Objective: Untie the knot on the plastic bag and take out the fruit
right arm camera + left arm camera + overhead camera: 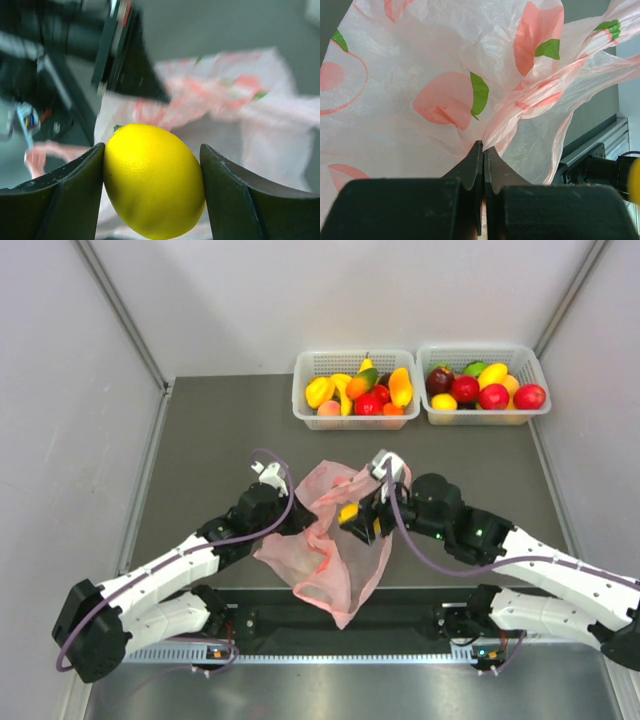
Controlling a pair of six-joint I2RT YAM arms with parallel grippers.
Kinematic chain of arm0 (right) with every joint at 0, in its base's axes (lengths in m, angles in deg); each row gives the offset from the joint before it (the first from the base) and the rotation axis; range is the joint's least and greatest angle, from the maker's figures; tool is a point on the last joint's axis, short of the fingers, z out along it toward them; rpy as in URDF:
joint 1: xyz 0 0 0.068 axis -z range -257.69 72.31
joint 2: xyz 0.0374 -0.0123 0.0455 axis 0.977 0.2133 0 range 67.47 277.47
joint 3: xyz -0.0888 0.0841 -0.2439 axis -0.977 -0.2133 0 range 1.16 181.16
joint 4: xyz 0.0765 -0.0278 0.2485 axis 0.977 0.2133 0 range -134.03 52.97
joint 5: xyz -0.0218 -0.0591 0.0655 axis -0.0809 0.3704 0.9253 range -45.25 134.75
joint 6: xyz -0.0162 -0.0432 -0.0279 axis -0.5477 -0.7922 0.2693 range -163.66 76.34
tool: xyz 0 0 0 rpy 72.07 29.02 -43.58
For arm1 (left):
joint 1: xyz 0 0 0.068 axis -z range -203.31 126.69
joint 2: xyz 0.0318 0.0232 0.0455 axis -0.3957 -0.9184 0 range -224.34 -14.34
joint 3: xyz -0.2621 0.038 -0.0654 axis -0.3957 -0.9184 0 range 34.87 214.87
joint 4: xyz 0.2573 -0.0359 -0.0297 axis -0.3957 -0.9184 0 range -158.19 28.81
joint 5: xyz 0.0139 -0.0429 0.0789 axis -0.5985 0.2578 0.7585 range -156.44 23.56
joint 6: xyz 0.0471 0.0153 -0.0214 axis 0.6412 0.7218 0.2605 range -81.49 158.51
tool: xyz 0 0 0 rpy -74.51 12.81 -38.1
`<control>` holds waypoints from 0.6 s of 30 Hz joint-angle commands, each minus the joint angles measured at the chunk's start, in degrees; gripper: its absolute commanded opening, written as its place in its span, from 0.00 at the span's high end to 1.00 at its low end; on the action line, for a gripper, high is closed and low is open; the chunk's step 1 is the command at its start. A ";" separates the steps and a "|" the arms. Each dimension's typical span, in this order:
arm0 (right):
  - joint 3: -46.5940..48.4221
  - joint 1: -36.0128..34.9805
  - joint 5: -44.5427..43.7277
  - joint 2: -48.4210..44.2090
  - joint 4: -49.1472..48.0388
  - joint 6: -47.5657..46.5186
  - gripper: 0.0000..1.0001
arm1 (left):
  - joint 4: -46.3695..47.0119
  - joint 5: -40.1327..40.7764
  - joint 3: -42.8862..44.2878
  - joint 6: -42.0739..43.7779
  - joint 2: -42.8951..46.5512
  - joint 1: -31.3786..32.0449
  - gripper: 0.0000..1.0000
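Note:
The pink plastic bag (335, 550) lies crumpled between my two arms near the table's front edge. My left gripper (303, 512) is shut on a fold of its film, and in the left wrist view the jaws (484, 147) pinch the bag (445, 100) tight. My right gripper (360, 514) hovers over the bag's mouth, shut on a yellow lemon-like fruit (152, 180) held between its two fingers (75, 190). That fruit shows as a yellow spot (348, 512) from above. The knot is out of view among the folds.
Two white baskets stand at the back of the table, the left basket (355, 354) and the right basket (480, 348), each filled with several coloured fruits. Grey walls close in the table on the left, right and back.

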 commanded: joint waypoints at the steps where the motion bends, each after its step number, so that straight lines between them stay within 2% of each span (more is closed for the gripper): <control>1: 5.58 6.13 -5.75 1.31 -12.05 0.77 1.00 | 3.78 0.73 0.25 0.75 -0.81 0.13 1.00; 3: 8.30 10.36 -9.45 4.29 -14.01 2.78 1.00 | 3.78 0.64 0.33 1.02 -0.73 0.13 1.00; 4: 9.53 14.82 -10.33 6.31 -16.72 3.49 1.00 | 3.70 0.81 0.42 1.02 -0.64 0.04 1.00; 7: 14.72 19.95 -13.14 15.45 -19.98 4.02 1.00 | 3.87 0.73 0.60 1.28 -0.46 0.13 1.00; 8: 16.21 22.49 -13.32 20.43 -22.34 3.94 1.00 | 3.52 0.82 0.68 1.63 -0.29 0.13 1.00; 13: 25.61 29.71 -10.78 33.55 -32.47 4.02 1.00 | 3.52 0.64 0.95 1.98 0.24 0.04 1.00; 16: 39.65 31.74 -8.41 45.67 -27.22 2.80 1.00 | 3.87 0.20 0.60 1.90 0.24 0.12 1.00; 17: 47.18 32.09 -5.10 52.23 -25.29 2.18 1.00 | 4.04 0.11 0.42 1.81 0.24 0.13 1.00; 18: 50.38 32.36 -2.02 55.26 -24.05 0.44 1.00 | 4.22 0.11 0.33 1.72 0.33 0.13 1.00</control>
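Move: The left fruit basket, where the yellow fruit already in the right hand is bound, has its middle about 42 cm ahead of that hand, level with it sideways and some 18 cm lower. The right basket stands 33 cm to the right of the left one. The open bag's middle lies about 4 cm ahead, 6 cm left and 20 cm below the hand. From the left hand, the left basket is some 37 cm ahead, 11 cm right and 10 cm lower. Swiftly forward, about 35 cm, the right hand carries the yellow fruit away from above the bag to the left basket, drifting slightly right; it rises about 8 cm on the way and then eases down a little. The wrist swings some 40 degrees clockwise so the fingers come to point mostly forward, keeping their grip. The left hand stays put, still pinching the bag. ##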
